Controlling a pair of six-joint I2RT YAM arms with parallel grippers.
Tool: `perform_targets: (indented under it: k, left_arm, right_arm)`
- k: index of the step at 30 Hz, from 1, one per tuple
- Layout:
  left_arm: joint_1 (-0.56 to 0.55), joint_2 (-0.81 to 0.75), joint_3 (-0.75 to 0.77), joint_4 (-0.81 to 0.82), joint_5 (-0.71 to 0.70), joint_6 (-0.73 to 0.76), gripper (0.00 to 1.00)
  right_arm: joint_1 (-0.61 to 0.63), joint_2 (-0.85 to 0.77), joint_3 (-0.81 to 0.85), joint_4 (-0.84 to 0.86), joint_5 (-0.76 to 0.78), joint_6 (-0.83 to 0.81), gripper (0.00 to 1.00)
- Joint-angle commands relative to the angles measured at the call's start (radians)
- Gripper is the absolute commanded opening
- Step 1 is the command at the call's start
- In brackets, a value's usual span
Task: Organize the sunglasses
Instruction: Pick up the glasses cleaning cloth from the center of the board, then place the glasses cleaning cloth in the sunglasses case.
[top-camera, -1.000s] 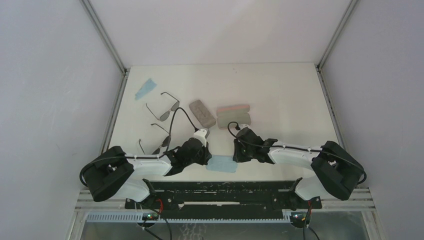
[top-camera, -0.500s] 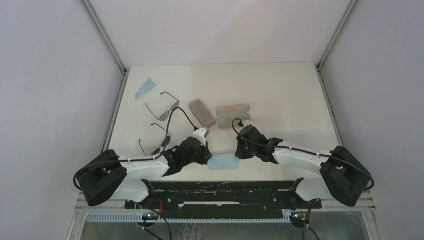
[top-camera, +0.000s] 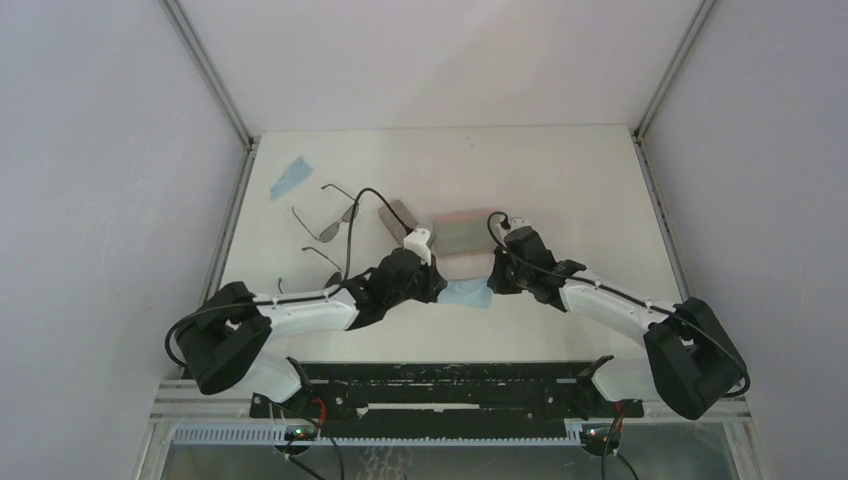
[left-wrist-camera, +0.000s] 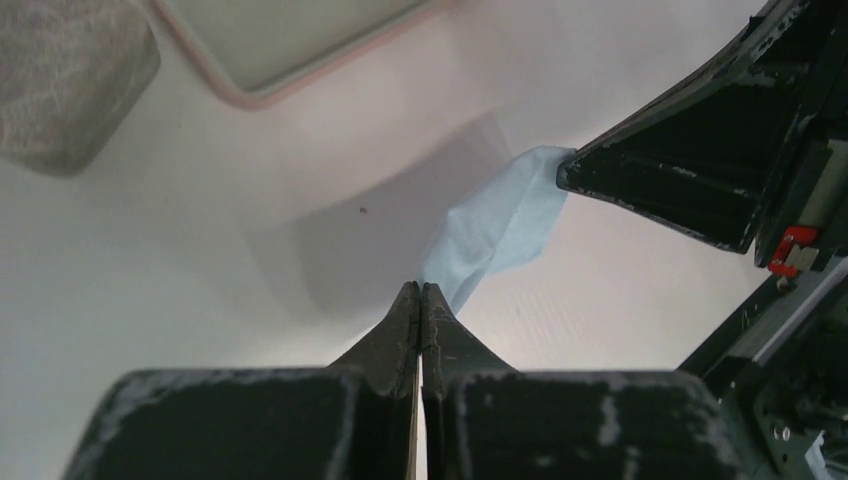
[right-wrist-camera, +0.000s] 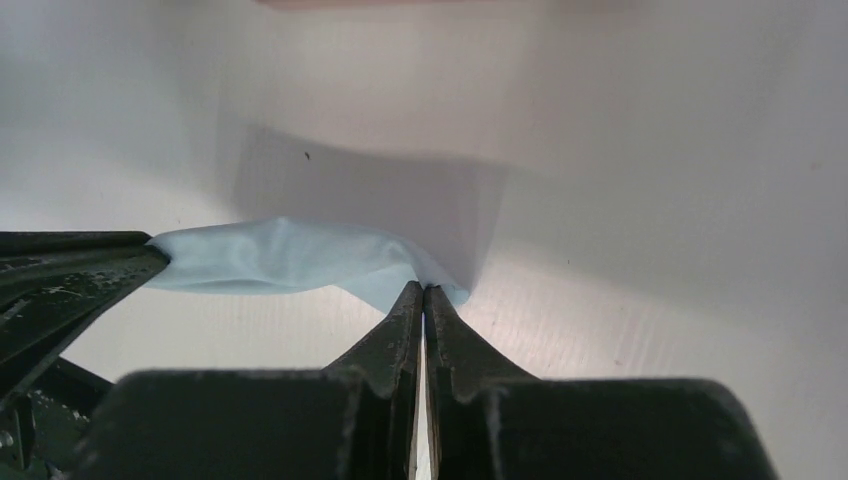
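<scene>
A light blue cloth (top-camera: 465, 293) hangs stretched between my two grippers, just above the table, in front of an open pink case (top-camera: 465, 232). My left gripper (top-camera: 440, 289) is shut on its left end (left-wrist-camera: 420, 290). My right gripper (top-camera: 488, 287) is shut on its right end (right-wrist-camera: 423, 290). The cloth (left-wrist-camera: 500, 220) sags between them (right-wrist-camera: 280, 255). One pair of sunglasses (top-camera: 325, 222) with thin black frames lies at the left. A second pair of sunglasses (top-camera: 322, 260) lies nearer, mostly hidden by my left arm.
A grey-brown case (top-camera: 398, 211) lies left of the pink case (left-wrist-camera: 250, 95), partly behind my left wrist. It shows again at the left wrist view's top left (left-wrist-camera: 70, 80). Another light blue cloth (top-camera: 292, 177) lies at the far left, near the wall.
My right gripper has shut on the cloth's right end. Both arms have carried the cloth from the near edge toward the pink case, lifting it off the table.
</scene>
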Motion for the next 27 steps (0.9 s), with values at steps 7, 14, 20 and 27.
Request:
perform_targets:
  k: [7, 14, 20, 27]
  left_arm:
    - [0.070, 0.163, 0.211, 0.038, -0.014, -0.031, 0.00]
    - [0.125, 0.253, 0.293, 0.044, 0.001, -0.034, 0.00]
    - [0.161, 0.314, 0.354, 0.052, 0.026, -0.031, 0.00]
    - [0.187, 0.360, 0.399, 0.061, 0.048, -0.029, 0.00]
  right_arm:
    - [-0.131, 0.111, 0.139, 0.065, -0.085, -0.092, 0.00]
    - [-0.208, 0.216, 0.230, 0.076, -0.119, -0.122, 0.00]
    - [-0.241, 0.302, 0.316, 0.074, -0.132, -0.142, 0.00]
    - [-0.265, 0.373, 0.390, 0.067, -0.146, -0.156, 0.00]
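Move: The two hands hold the glasses cleaning cloth stretched between them. The open pink glasses case lies about 17 cm ahead of the left hand, 7 cm to its right and 5 cm lower; from the right hand it is some 16 cm ahead, 7 cm left and 3 cm lower. The grey-brown box stands about 20 cm ahead of the left hand and 9 cm to its left, also 5 cm lower. Fingers still shut on the cloth, both hands carry it about 11 cm forward, nearly level, towards the open case. ##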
